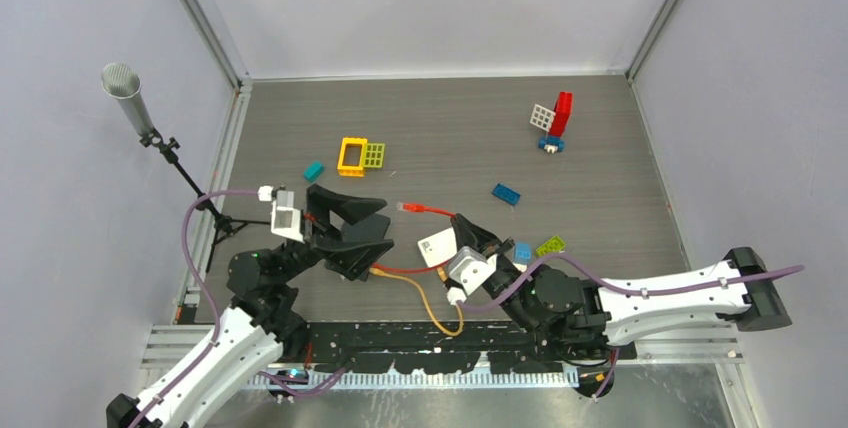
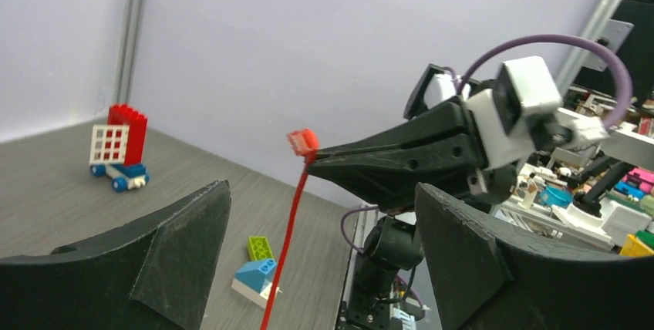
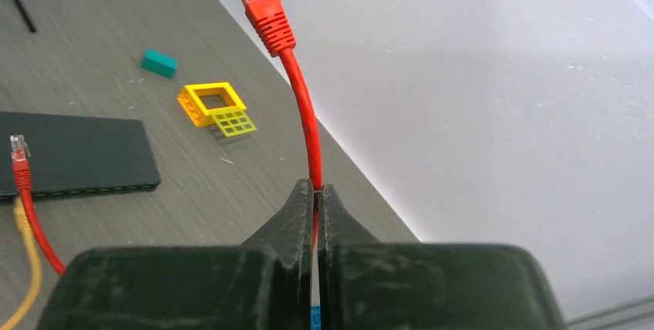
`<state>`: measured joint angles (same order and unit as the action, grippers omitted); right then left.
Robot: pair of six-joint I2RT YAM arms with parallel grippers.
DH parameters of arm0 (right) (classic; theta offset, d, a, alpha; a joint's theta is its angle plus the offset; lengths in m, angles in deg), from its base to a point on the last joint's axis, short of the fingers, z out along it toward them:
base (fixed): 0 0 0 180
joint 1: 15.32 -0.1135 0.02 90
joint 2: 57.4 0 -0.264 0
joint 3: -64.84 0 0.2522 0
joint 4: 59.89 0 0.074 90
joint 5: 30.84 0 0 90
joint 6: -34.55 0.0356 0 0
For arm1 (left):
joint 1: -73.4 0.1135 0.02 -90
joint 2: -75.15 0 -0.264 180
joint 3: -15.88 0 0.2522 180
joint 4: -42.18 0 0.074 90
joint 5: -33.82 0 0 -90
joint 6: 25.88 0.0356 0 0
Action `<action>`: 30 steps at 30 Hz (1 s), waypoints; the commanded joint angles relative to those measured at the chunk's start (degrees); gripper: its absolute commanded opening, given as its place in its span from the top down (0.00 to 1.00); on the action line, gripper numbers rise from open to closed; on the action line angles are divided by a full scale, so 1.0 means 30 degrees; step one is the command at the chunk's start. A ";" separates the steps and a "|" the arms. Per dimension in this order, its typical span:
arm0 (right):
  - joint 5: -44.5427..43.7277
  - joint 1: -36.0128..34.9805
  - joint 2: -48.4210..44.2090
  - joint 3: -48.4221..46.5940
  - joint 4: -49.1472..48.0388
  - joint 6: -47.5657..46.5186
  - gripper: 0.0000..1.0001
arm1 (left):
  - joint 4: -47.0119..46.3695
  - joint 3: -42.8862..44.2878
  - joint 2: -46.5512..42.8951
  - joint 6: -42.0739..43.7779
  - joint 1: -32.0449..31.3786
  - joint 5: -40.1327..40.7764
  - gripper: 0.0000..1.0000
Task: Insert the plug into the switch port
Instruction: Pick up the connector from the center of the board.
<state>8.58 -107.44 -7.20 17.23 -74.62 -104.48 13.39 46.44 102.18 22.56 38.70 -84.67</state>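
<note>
My right gripper [image 3: 316, 187] is shut on a red cable [image 3: 307, 126], a little below its end. The red plug [image 3: 261, 6] stands up beyond the fingertips, in the air. In the top view the plug [image 1: 405, 207] points left toward my left gripper [image 1: 385, 215], which is open. In the left wrist view the plug [image 2: 302, 141] and its cable hang between the two wide-apart fingers [image 2: 177, 245]. The switch [image 3: 77, 156] is a flat black box on the table. A second red plug [image 3: 17, 153] and a yellow cable [image 3: 27, 253] lie at its front edge.
A white box [image 1: 437, 245] lies by my right wrist. Loose bricks lie about: a yellow frame [image 1: 352, 155], a teal one [image 1: 314, 170], a blue one [image 1: 505, 193], a green one [image 1: 550, 245]. A red and white build [image 1: 553, 120] stands at the back right. A microphone stand [image 1: 125, 93] rises at left.
</note>
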 commanded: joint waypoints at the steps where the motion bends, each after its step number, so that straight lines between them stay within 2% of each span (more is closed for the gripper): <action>1: -0.1751 -0.0453 0.0050 0.0120 -0.3493 -0.2088 1.00 | -0.0343 -0.0138 -0.1046 0.0473 0.0089 -0.1498 0.11; 12: -0.1578 -0.1615 0.0246 0.0823 -0.5383 -0.3718 1.00 | 0.0298 -0.0186 -0.1238 0.0817 0.0093 -0.0918 0.22; 17: -0.1022 -0.2325 -0.0550 0.1279 -0.5541 -0.3711 1.00 | -0.0577 0.0304 -0.0370 0.0581 0.0097 -0.1800 0.25; 21: -0.0744 -0.2517 -0.1983 0.0800 -0.3918 -0.1487 1.00 | -0.1641 0.0377 0.0153 0.0145 0.0106 -0.2982 0.27; 26: 0.1410 -0.2517 -0.5309 -0.0014 0.0910 0.4120 1.00 | -0.2351 0.0405 0.0126 -0.0128 0.0086 -0.3777 0.29; 30: 0.2204 -0.2516 -0.7664 -0.0259 0.2707 0.7098 1.00 | -0.2426 0.0577 -0.0049 -0.0072 0.0105 -0.4000 0.29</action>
<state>11.09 -114.61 -24.64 19.50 -72.45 -96.26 10.22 45.48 102.70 22.61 38.70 -94.24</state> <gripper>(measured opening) 0.037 0.711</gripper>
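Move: The red plug, its cable pinched just behind it in my right fingers, points back at my open left hand: about 4 cm right, 1 cm ahead and 3 cm above the left. From my right hand it sits some 7 cm left, 1 cm ahead, 2 cm up; the white box lies about 11 cm ahead, 1 cm left and 29 cm below. From my left hand, the black box is roughly 12 cm ahead, 8 cm left, 32 cm down. I keep my right fingers shut on the red cable and take the plug away from my left hand, easing back about 3 cm first, then sweeping up and to the right some 4 cm each late on, as the wrist rolls its left side up about 20 degrees and swings a little counter-clockwise. My left hand, fingers partly closing on nothing, draws back about 3 cm. ##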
